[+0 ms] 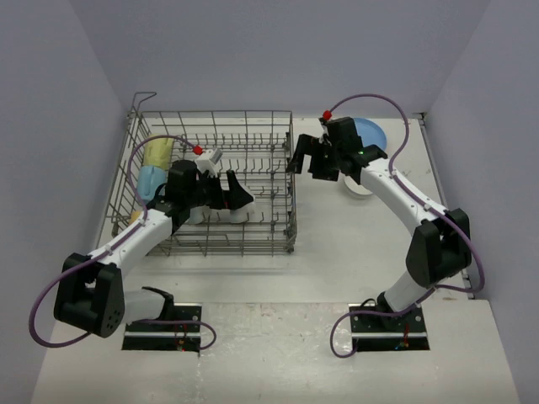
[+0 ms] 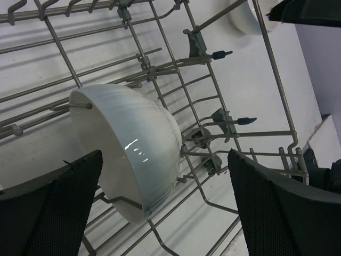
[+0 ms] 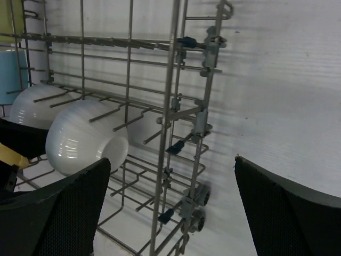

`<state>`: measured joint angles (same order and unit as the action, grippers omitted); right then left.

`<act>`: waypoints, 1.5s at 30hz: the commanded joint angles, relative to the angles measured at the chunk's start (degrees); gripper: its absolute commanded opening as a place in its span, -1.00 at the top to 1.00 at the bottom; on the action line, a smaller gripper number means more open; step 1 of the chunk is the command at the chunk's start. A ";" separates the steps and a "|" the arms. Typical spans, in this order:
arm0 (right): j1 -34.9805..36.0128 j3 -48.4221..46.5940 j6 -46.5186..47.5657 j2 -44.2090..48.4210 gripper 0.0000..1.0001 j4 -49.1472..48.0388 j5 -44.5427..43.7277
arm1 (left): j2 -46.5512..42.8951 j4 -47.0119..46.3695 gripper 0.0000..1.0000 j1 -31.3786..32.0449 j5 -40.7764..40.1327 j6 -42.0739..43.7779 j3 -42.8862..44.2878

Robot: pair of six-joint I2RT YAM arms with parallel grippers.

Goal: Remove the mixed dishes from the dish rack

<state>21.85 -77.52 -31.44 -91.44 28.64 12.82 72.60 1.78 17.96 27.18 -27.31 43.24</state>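
Observation:
The grey wire dish rack (image 1: pixel 253 126) stands left of centre. It holds white bowls on their sides (image 1: pixel 238 216) and three mugs along its left wall: pale yellow-green (image 1: pixel 156 154), light blue (image 1: pixel 150 178) and yellow (image 1: pixel 135 217). My left gripper (image 1: pixel 238 198) is inside the rack, open. In the left wrist view it (image 2: pixel 165 213) has a white bowl (image 2: pixel 128 154) between its fingers, nearer the left finger (image 2: pixel 53 208). My right gripper (image 1: pixel 307 164) is open and empty, and straddles the rack's right wall (image 3: pixel 170 133). Its view shows two white bowls (image 3: pixel 80 141) inside.
A blue plate (image 1: pixel 369 130) and a white bowl (image 1: pixel 358 187) lie on the table right of the rack, under my right arm. The bowl also shows beyond the rack in the left wrist view (image 2: pixel 248 16). Grey walls close in left, right and behind.

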 commanded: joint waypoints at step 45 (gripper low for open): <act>6.63 -4.75 -8.81 -12.89 0.57 2.91 -7.20 | -4.13 -27.26 1.00 -3.19 21.77 -13.12 -0.27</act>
<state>29.17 -81.01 -39.64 -102.85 29.08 8.56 74.24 -6.11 15.57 41.54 -38.76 38.72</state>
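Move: The left hand, fingers wide open, has the right-hand white bowl of the rack about 6 cm below it, some 3 cm to its right and 1 cm ahead; the other bowl stands roughly 12 cm left of that bowl, the light-blue cup 25 cm left and 4 cm farther out. From the right hand, the rack's right top rail is about 5 cm left, 1 cm back and 6 cm down; the set-down bowl is 18 cm right, 4 cm ahead and 15 cm below. Down and to the right by about 2.5 cm each, then back about as far, the left hand closes its fingers on the bowl's near rim, then rises some 3 cm with the rim pinched, tilting about 15 degrees. Meanwhile the right hand goes 5 cm left, then 6 cm down onto the rack's right top rail, closes most of the way around it and stays there. ##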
